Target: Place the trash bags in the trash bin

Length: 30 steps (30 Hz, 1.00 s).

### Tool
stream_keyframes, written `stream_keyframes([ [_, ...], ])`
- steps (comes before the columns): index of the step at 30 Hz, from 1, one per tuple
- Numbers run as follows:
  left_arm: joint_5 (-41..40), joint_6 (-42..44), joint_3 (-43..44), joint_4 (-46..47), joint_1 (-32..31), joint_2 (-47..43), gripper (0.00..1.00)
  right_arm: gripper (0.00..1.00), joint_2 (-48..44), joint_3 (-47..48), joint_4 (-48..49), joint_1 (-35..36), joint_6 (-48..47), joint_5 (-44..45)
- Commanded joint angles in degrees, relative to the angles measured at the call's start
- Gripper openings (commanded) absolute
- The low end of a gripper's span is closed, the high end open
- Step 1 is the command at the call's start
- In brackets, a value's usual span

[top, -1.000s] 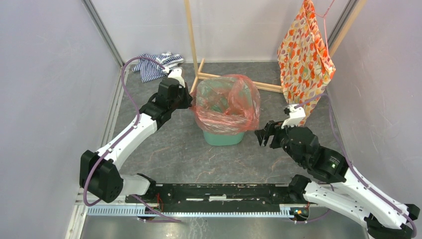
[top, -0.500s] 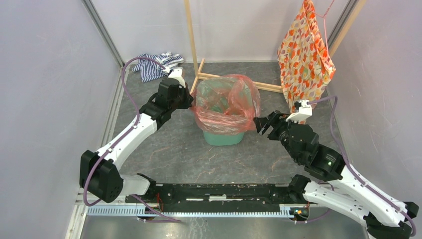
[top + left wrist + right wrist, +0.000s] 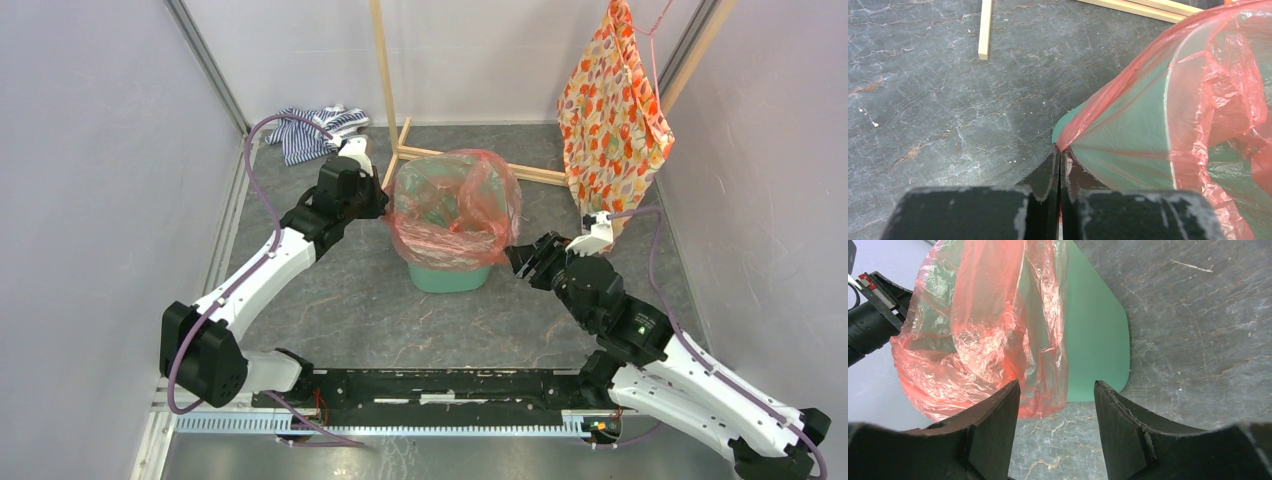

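Observation:
The translucent red trash bag [image 3: 455,205] is draped over the mouth and upper sides of the mint-green trash bin [image 3: 450,276] in the middle of the floor. My left gripper [image 3: 383,206] is at the bin's left rim, shut on a pinch of the bag's edge [image 3: 1083,125], which pulls taut from the fingertips [image 3: 1060,150]. Bare green bin wall [image 3: 1062,129] shows just beyond. My right gripper [image 3: 520,258] stands open at the bin's right side. In its wrist view the gripper [image 3: 1056,385] has nothing between its jaws, with the bag's hanging hem [image 3: 983,330] and the bin wall [image 3: 1093,340] just ahead.
An orange floral cloth [image 3: 610,110] hangs from a wooden stand at the back right. The stand's upright [image 3: 384,70] and floor bar [image 3: 520,173] lie behind the bin. A striped cloth [image 3: 315,128] lies at the back left. Walls close in on both sides.
My right gripper has moved left and forward to the bin's right side, its jaws a little narrower. The left arm and the bag have not moved.

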Motion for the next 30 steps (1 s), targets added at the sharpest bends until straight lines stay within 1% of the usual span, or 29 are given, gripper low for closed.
stream_keyframes([
  [1,1.2,0.1,1.9,0.5,0.3,-0.7,0.02,0.62,-1.0,-2.2,6.1,-0.3,3.1,-1.3],
  [6,1.3,0.0,1.9,0.5,0.3,-0.6,0.02,0.58,-1.2,-3.8,10.4,-0.3,3.1,-2.6],
  [8,1.3,-0.1,1.8,0.5,0.3,-0.6,0.02,0.53,-0.1,-3.8,11.2,-0.3,2.5,-3.9],
  [10,1.4,-0.4,1.4,0.5,0.3,-0.6,0.02,0.41,1.0,-3.8,11.5,-0.3,2.2,-5.2],
  [13,1.3,-1.6,0.8,0.0,0.5,-0.6,0.02,0.1,1.9,-3.8,10.3,-0.3,1.8,-5.6],
  [15,2.0,-2.9,0.0,-0.1,1.1,-0.6,0.02,0.0,1.8,-4.2,9.5,-0.3,1.0,-5.7],
  [19,4.9,-5.3,-2.1,0.7,2.4,-0.6,0.02,0.0,2.5,-5.4,9.9,-0.3,-1.8,-8.5],
  [24,9.2,-7.3,-4.1,2.3,3.5,0.2,0.02,0.0,7.0,-5.7,12.1,-0.4,-6.7,-15.6],
  [26,9.8,-7.4,-4.3,2.5,3.6,0.4,0.02,0.0,8.1,-5.8,11.3,-0.3,-7.8,-15.6],
  [30,10.9,-7.1,-3.4,2.9,3.7,1.7,0.02,0.0,9.1,-5.9,9.2,-0.2,-10.6,-11.4],
])
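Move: The right hand, open, has the red trash bag's near right rim corner almost between its fingers: about 3 cm to its left, 1 cm ahead and 1 cm lower. The middle of the green trash bin stands some 15 cm ahead of this hand, 12 cm left and 12 cm below. The left hand already pinches the bag's left rim; from it the bin's middle is roughly 2 cm ahead, 12 cm right and 10 cm down, and that near right rim corner about 14 cm back, 22 cm right and 2 cm up. The right hand eases a couple of centimetres left and shuts its fingers on the bag's near right rim corner, then, pinching it, goes on left and down beside the bin's near right corner, ending about 5 cm left and 5 cm lower with the fingers swung some 15 degrees counter-clockwise. Late on the left hand, keeping its pinch on the left rim, sinks about 3 cm at the bin's left side and draws back slightly as its fingers tip a little further down. ##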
